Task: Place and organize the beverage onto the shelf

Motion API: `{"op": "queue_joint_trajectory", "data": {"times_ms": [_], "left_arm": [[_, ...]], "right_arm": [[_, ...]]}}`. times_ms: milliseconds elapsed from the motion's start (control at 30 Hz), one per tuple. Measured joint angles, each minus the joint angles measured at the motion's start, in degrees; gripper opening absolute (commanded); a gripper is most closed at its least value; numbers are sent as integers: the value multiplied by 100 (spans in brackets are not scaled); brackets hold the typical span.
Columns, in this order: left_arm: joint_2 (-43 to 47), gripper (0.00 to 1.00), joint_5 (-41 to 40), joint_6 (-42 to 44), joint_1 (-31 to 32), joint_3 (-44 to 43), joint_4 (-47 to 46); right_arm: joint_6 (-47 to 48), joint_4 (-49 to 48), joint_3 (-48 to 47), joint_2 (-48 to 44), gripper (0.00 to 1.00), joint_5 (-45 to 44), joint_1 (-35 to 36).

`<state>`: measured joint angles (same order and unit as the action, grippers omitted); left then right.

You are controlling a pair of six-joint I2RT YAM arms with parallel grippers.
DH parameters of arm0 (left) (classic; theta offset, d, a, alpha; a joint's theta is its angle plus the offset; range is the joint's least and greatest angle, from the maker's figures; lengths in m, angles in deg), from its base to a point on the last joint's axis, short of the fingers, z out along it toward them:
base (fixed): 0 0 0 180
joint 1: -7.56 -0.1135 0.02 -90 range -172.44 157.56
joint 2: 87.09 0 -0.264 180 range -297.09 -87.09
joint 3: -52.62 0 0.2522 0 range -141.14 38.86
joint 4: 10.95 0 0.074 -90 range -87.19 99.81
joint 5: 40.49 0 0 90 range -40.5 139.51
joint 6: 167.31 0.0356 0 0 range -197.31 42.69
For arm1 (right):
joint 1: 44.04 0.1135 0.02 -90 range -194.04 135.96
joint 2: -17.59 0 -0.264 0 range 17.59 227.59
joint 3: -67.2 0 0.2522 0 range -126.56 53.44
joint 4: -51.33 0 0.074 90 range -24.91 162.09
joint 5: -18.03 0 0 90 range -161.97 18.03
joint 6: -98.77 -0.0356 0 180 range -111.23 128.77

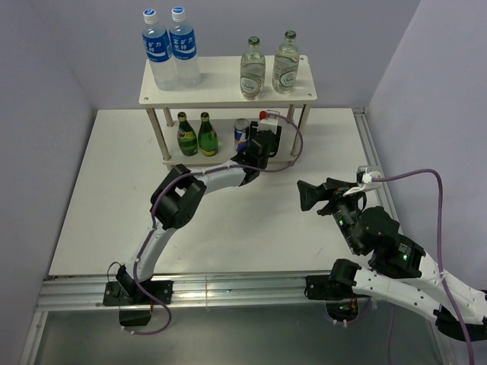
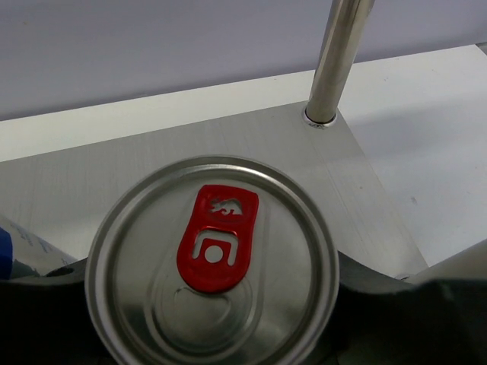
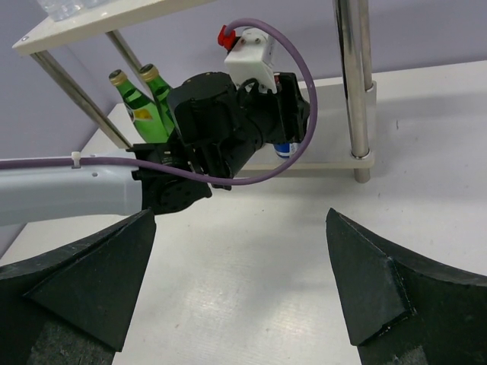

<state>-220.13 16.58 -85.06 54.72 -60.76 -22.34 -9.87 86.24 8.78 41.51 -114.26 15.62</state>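
My left gripper (image 1: 261,146) reaches under the top board of the cream shelf (image 1: 221,85) and is shut on a slim silver can (image 2: 211,262). The left wrist view looks down on the can's lid and red pull tab, over the right part of the lower board (image 2: 152,163), near a silver leg (image 2: 338,61). Dark fingers (image 2: 415,319) flank the can. A second silver-blue can (image 1: 242,133) stands just left of it. Two dark green bottles (image 1: 196,135) stand on the lower board's left. Two clear glass bottles (image 1: 268,67) stand on the top board. My right gripper (image 1: 313,196) hovers open and empty over the table.
Two tall plastic water bottles (image 1: 171,47) with blue labels stand at the top board's left end. The left arm's purple cable (image 3: 297,114) loops beside the shelf's right legs (image 3: 356,84). White tabletop (image 3: 251,289) lies under the right gripper (image 3: 240,217). Walls close in on three sides.
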Motion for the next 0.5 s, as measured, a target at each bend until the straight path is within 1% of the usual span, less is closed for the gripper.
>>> {"op": "queue_joint_trajectory", "data": {"times_ms": [33, 67, 100, 133, 167, 200, 267, 500], "left_arm": [[-2, 19, 13, -2, -9, -4, 11], [-2, 38, 17, -4, -9, -4, 13], [-2, 48, 17, -4, -11, -4, 13], [-2, 56, 17, -4, -9, -4, 13], [-2, 71, 17, -4, -11, -4, 11], [-2, 77, 20, -7, -11, -4, 9], [-2, 99, 50, -31, -11, -4, -44], [2, 99, 111, -114, -9, 105, -243]], "right_arm": [[0, 2, 0, 0, 100, 0, 0], [0, 2, 2, 0, 100, 0, 2], [0, 0, 2, 0, 100, 0, 4], [-2, -2, 2, 0, 100, 0, 9], [-2, -2, 4, 0, 100, 2, 11], [-2, -2, 7, 0, 100, 0, 11], [-2, -2, 9, 0, 100, 0, 11], [-2, -2, 9, 0, 100, -4, 11]]}}
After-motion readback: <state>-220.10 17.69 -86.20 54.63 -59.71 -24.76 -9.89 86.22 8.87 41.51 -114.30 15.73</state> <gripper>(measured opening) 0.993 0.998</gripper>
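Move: The left hand is still closed round the held can, centred between its pads on the lower shelf. The neighbouring can stands about 8 cm to this hand's left, level with it. The shelf's front right post is some 9 cm to its right and 4 cm back, and the nearer green bottle about 19 cm to its left. From the right hand, the held can lies roughly 31 cm ahead, 12 cm left and 18 cm lower. Staying in place over the lower shelf, with less than 1 cm of drift, the left hand spreads its fingers from a bit over half open to fully open and lets go of the can's sides. The left finger swings out against the neighbouring can and pushes it to the left. The wrist barely turns. ##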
